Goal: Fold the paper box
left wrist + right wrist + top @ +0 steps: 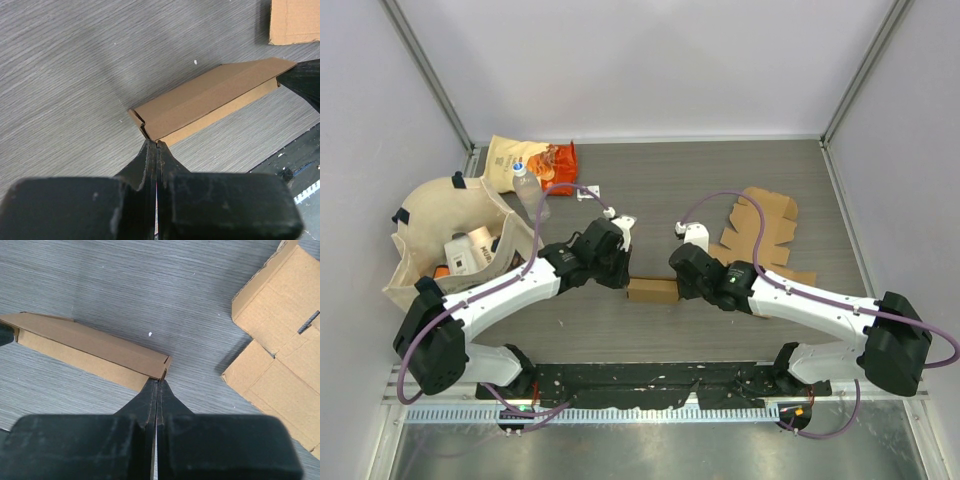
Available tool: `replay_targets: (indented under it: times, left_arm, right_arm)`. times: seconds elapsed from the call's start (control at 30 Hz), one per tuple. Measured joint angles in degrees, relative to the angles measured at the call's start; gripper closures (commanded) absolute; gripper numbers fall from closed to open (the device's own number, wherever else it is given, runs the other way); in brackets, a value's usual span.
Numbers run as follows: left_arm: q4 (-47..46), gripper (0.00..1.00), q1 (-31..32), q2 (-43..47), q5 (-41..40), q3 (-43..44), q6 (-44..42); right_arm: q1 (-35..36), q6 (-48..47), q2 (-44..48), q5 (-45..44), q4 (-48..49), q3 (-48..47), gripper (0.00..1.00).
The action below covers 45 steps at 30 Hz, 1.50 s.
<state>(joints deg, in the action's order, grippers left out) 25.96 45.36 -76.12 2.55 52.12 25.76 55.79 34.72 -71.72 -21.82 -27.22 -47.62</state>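
A small brown paper box (652,290), folded flat and long, is held above the grey table between my two arms. My left gripper (624,284) is shut, and its closed tips touch the box's left end (150,125); in the left wrist view the gripper (158,144) has the box's thin cardboard edge between its fingers. My right gripper (681,288) is also shut, with its closed tips against the box's right end (162,367). The right wrist view shows that gripper (157,382) meeting the corner of the box (85,347).
An unfolded cardboard blank (760,235) lies flat to the right of the box, also seen as the blank (280,340) in the right wrist view. At the left stand a beige tote bag (450,240), a water bottle (528,190) and a snack bag (535,160).
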Motion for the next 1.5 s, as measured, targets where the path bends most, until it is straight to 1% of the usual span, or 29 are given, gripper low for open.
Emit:
replay_targets:
  times: [0.23, 0.37, 0.47, 0.77, 1.0, 1.13, 1.17, 1.23, 1.27, 1.33, 1.37, 1.47, 1.5]
  left_arm:
    - [0.1, 1.00, 0.0, 0.0, 0.0, 0.0, 0.6]
    - [0.5, 1.00, 0.0, 0.0, 0.1, 0.0, 1.2]
    - [0.7, 1.00, 0.0, 0.0, 0.1, 0.0, 2.5]
    - [1.4, 1.00, 0.0, 0.0, -0.6, 0.0, 7.1]
    - [1.1, 1.00, 2.4, 0.4, -4.9, -1.1, 7.8]
    - [0.4, 1.00, 4.6, 1.8, -8.0, -2.6, 6.7]
    - [0.3, 1.00, 5.0, 2.1, -8.6, -3.0, 6.7]
    - [-0.4, 1.00, 5.9, 2.7, -10.1, -3.8, 6.6]
    - [-0.5, 1.00, 6.2, 2.8, -10.5, -4.0, 6.6]
    - [-0.6, 1.00, 6.8, 2.8, -11.6, -4.0, 6.6]
    - [-0.7, 1.00, 7.0, 2.8, -12.0, -4.0, 6.6]
    - [-0.8, 1.00, 7.8, 2.8, -13.0, -4.1, 6.6]
    - [-0.9, 1.00, 8.0, 2.8, -13.2, -4.1, 6.6]
  right_arm:
    - [0.1, -2.4, 0.0, 0.2, 2.1, 1.3, 0.99]
    - [1.0, -3.5, 0.0, -1.4, 3.2, 2.0, 0.99]
    - [2.1, -4.2, 0.1, -3.0, 3.6, 2.3, 0.99]
    - [2.4, -4.3, 0.7, -3.8, 5.5, 3.5, 0.99]
    - [2.6, -4.1, 0.7, -3.9, 5.7, 3.6, 0.99]
    - [2.6, -3.6, 0.7, -3.5, 6.2, 3.8, 0.96]
    - [2.6, -3.5, 0.8, -3.4, 6.5, 4.0, 0.94]
    - [2.6, -3.3, 1.2, -3.0, 7.1, 4.5, 0.85]
    - [2.6, -3.1, 1.4, -2.8, 7.2, 4.7, 0.73]
    - [2.6, -2.6, 1.6, -1.8, 7.5, 4.9, 0.57]
    - [2.7, -2.3, 1.7, -1.2, 7.6, 4.9, 0.48]
    - [3.0, -1.1, 2.6, 1.7, 7.4, 5.1, 0.33]
    - [3.1, -0.6, 3.3, 2.6, 6.7, 5.1, 0.30]
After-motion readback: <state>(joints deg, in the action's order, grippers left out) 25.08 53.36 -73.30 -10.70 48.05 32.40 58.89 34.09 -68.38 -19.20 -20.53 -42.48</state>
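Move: At the ends of the nearly closed paper box, both hands already have shut fingertips on the near upper corners. The box's middle lies about 5 cm to the right of the left hand and 6 cm to the left of the right hand, some 1 cm ahead and 2 cm below both. The flat cardboard sheet is about 17 cm to the right of the right hand and 9 cm ahead; the white card is some 20 cm ahead of the left hand and 8 cm to its left. Keeping its shut fingertips on the box's near left corner, the left hand first turns slightly counter-clockwise, then eases about 1.5 cm back and 1 cm down, to work the lid edge down. The right hand settles half a centimetre lower, stays on its corner, then late on opens its fingers past half, comes free and draws some 2 cm back and nearly as far left. ##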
